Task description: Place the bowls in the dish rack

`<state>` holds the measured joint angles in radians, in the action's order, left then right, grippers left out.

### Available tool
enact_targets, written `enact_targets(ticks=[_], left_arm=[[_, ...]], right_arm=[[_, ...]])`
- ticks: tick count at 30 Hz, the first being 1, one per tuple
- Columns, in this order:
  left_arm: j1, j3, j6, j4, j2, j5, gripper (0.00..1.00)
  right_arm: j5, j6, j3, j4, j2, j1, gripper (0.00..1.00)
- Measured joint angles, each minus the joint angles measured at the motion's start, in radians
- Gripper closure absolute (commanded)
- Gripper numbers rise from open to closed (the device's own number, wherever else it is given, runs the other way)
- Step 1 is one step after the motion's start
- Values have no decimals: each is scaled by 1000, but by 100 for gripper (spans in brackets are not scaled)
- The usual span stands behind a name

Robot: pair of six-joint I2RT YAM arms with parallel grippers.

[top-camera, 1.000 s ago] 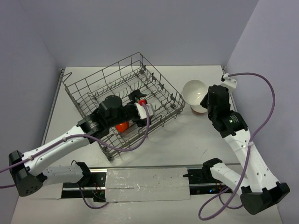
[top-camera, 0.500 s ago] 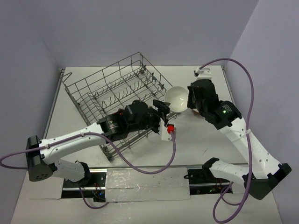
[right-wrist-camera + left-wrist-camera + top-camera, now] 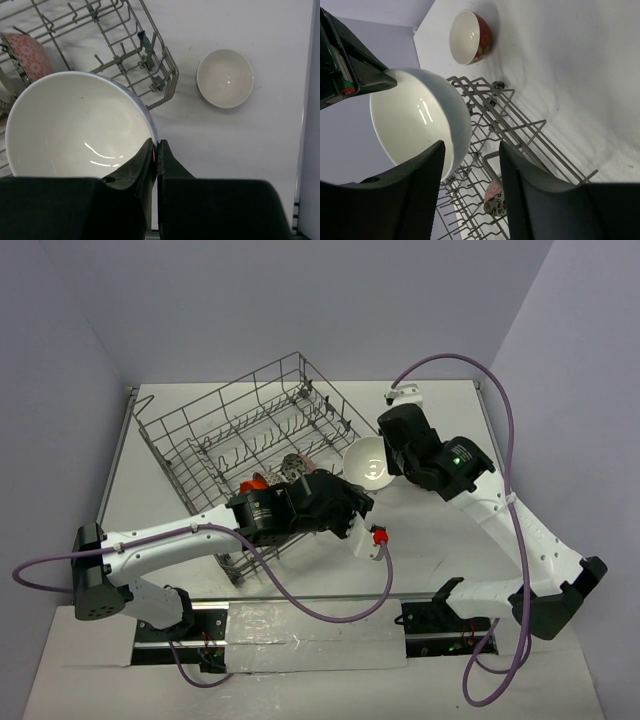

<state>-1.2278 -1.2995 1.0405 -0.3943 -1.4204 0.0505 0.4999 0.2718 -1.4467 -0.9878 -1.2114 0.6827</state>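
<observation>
The grey wire dish rack [image 3: 200, 410] holds an orange-red bowl [image 3: 256, 483] and a dark-and-white patterned bowl [image 3: 292, 467], which also shows in the left wrist view [image 3: 495, 197]. My right gripper [image 3: 156, 146] is shut on the rim of a plain white bowl [image 3: 75, 125] and holds it in the air over the rack's right corner [image 3: 365, 462]. My left gripper [image 3: 470, 165] is open and empty just below that bowl [image 3: 415, 120]. A bowl that is white inside and red patterned outside [image 3: 470, 37] sits on the table right of the rack [image 3: 225, 77]. In the top view my right arm hides it.
The rack's right corner [image 3: 160, 70] lies directly under the held bowl, and a pink-patterned bowl [image 3: 27, 55] leans among the tines there. White tabletop [image 3: 260, 150] stretches right of the rack. Purple cables loop off both wrists.
My right gripper carried the white bowl left to the rack's corner. My left arm came out of the rack and swung right, under the bowl.
</observation>
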Motion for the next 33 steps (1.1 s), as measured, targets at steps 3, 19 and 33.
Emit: enact_targets(ticks=[3, 19, 33], left_arm=[[0, -23, -10, -39, -9, -2, 53], [5, -117, -58, -144, -106, -28, 60], [27, -174, -89, -175, -159, -39, 75]], right_arm=[[6, 0, -19, -45, -27, 13, 100], [24, 0, -83, -161, -111, 60, 100], [61, -2, -85, -163, -121, 76, 100]])
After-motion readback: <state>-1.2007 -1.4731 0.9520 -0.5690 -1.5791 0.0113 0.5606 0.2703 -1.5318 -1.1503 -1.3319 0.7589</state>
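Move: The white bowl, already in the right hand's grip by its right rim, has its middle about 7 cm ahead of the left hand, neither left nor right of it and roughly level. From the right hand, that middle is 5 cm left and 2 cm ahead. Below, from the left hand, the patterned bowl lies some 13 cm ahead, 15 cm left and 18 cm down; the rack's right corner is about 14 cm ahead, 7 cm right and 18 cm down. Down about 3 cm, then a little right and forward, the left hand settles at the white bowl's near rim, tilting some 10 degrees, while its half-open fingers narrow to about a quarter open around the rim. The right hand keeps its pinch, lowers the bowl about 2 cm with a small shift back and left, tips it slightly, then holds it still for the left hand. ##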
